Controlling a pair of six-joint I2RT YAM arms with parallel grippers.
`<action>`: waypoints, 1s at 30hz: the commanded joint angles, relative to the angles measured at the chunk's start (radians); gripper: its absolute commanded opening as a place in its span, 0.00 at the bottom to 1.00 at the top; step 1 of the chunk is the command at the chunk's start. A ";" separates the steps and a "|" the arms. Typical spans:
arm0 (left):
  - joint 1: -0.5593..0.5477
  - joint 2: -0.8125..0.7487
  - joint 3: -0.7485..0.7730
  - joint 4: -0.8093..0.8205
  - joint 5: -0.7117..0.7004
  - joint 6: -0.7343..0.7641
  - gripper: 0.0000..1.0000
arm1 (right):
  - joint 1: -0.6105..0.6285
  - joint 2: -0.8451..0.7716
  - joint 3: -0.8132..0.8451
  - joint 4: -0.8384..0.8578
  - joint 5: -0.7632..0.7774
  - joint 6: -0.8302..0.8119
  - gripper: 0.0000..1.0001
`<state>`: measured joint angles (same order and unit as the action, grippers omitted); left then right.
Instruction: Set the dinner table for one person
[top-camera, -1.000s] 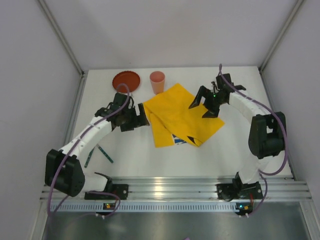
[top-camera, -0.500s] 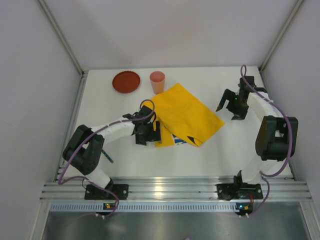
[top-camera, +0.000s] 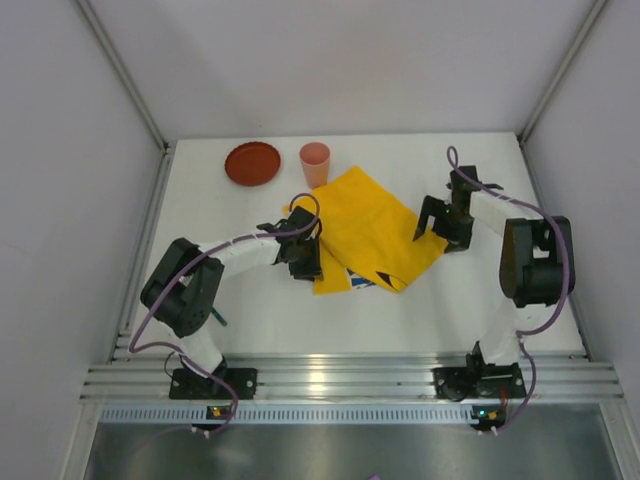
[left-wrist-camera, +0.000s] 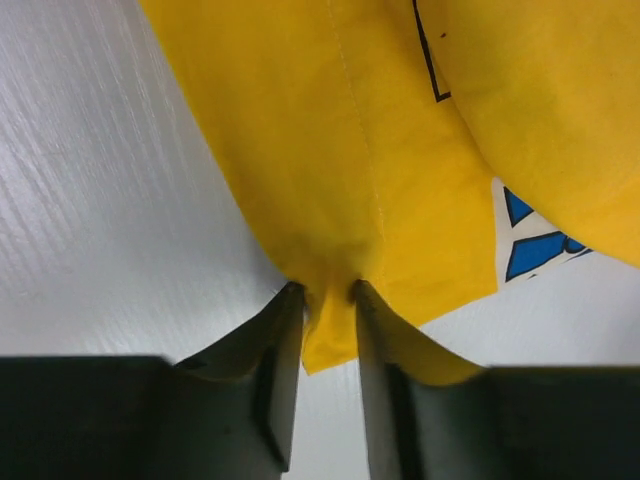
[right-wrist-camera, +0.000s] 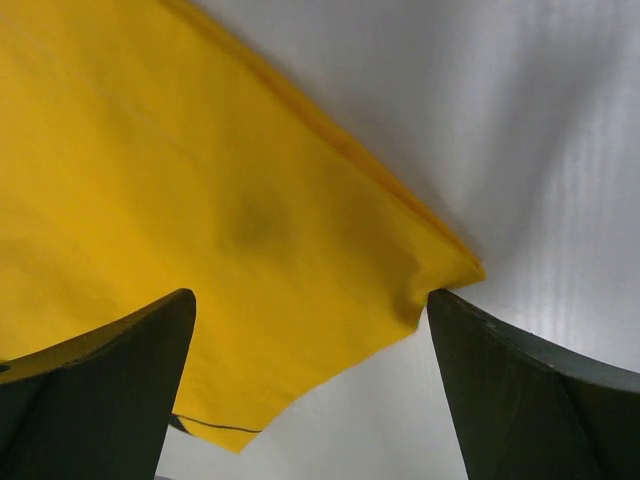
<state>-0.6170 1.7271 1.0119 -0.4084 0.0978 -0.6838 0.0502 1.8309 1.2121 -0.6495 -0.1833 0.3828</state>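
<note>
A yellow cloth with a blue print lies folded over in the middle of the white dinner table. My left gripper is at the cloth's near left edge. In the left wrist view that gripper is shut on a pinched fold of the cloth. My right gripper is at the cloth's right corner. Its jaws stand wide open, with the cloth's corner lying between them, not gripped.
A red-brown plate and a pink cup stand at the far left of the table, behind the cloth. A thin dark green item peeks out beside the left arm. Silver rails edge the table.
My left gripper moved right onto the cloth's near left edge and closed on a fold. My right gripper swung out to the right, then came back to the cloth's right corner, still open.
</note>
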 joint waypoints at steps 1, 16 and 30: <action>-0.009 0.031 -0.006 0.026 0.023 0.007 0.27 | 0.083 0.016 -0.014 0.070 -0.042 -0.015 1.00; -0.007 -0.032 -0.045 -0.017 -0.033 0.012 0.00 | 0.126 0.050 0.023 0.105 -0.007 0.013 0.07; 0.164 -0.394 -0.171 -0.355 -0.289 0.004 0.00 | -0.093 -0.154 -0.199 -0.065 0.229 0.088 0.00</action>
<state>-0.4820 1.4338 0.8585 -0.6262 -0.0971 -0.6834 -0.0055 1.7481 1.0740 -0.6342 -0.0700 0.4538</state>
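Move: The napkin's near-left corner is already between the left hand's half-shut fingers, its tip about 2 cm back. From that hand the cup stands some 23 cm ahead, the plate 28 cm ahead and 17 cm left, and the spoon 6 cm back and 26 cm left. The wide-open right hand has the napkin's right corner about 4 cm to its right, level with it and 2 cm below. The left fingers shut the rest of the way on the near-left corner and wait there, while the open right hand first shifts about 6 cm left over the napkin, then sinks about a centimetre and pinches the cloth just inside its right corner. Then the hands pull the napkin apart: the left drags its corner some 10 cm left, edging back and rising slightly towards the end, as the right draws its own some 9 cm right and 3 cm back, turning about 15 degrees clockwise. ##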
